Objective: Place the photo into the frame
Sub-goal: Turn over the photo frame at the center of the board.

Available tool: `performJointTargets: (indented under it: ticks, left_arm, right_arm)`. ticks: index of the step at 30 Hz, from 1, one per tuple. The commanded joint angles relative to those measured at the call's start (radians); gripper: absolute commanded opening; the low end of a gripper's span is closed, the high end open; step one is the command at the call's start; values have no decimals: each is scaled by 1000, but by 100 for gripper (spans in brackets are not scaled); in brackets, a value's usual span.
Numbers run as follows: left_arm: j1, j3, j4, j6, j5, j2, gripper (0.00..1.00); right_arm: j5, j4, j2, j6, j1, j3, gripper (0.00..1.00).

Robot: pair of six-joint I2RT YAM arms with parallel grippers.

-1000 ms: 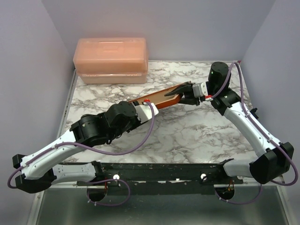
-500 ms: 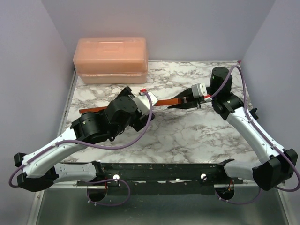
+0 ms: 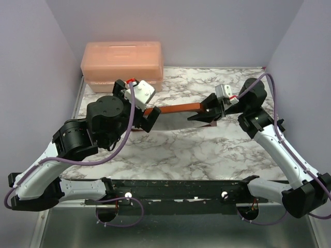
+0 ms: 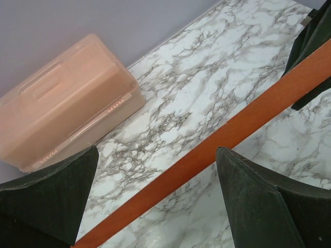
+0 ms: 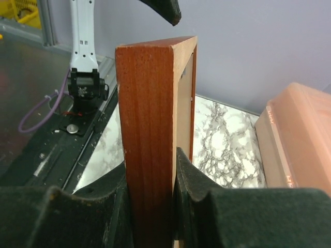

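Observation:
The frame point(image 3: 178, 109) stands on its long edge over the marble table, a thin red-orange strip in the top view. My right gripper point(image 3: 209, 111) is shut on its right end. In the right wrist view the frame's point(image 5: 150, 129) edge is pinched between the pads of the right gripper point(image 5: 150, 191). My left gripper point(image 3: 139, 108) hovers open above the frame's left end without touching it. The left wrist view has the frame point(image 4: 207, 155) running diagonally below the wide-apart fingers of the left gripper point(image 4: 155, 201). The photo is not in view.
A translucent pink lidded box point(image 3: 123, 66) sits at the back left of the table point(image 3: 181, 144), by the wall. It also appears as the pink box point(image 4: 62, 119) in the left wrist view and the pink box point(image 5: 300, 139) in the right wrist view.
My left gripper has let go of the frame, opened wide, and lifted back toward the left. The right gripper still holds the frame, which stays on its edge.

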Motion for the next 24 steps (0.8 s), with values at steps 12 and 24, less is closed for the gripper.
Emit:
performJointTargets:
  ticks: [12,24]
  left_arm:
    - [150,-14,-24,-231,248,101,99]
    - [342,-178,32,-357,481,114,98]
  right_arm:
    - [211,103,233,816,-14,25,0]
    - [225,-35,388,839,-79,8,0]
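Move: My right hand already holds the photo frame by its right side, above mid-height. The frame stands nearly upright, its middle some 16 cm to the left, 2 cm back and 8 cm below; its place on the board is about 17 cm left and 22 cm down. The pink box sits 25 cm ahead, 29 cm left and 16 cm lower. My empty, open left hand has the frame's middle about 4 cm right, 2 cm back and 15 cm below. Keeping my right pinch on the frame's side, I swing its top edge away from me: that hand sweeps about 10 cm forward, first rising a little, then drops steeply late on, rolling the frame over by some 65 degrees. My open left hand follows above it, sinking about 10 cm, easing forward and right, fingertips tipping down. ##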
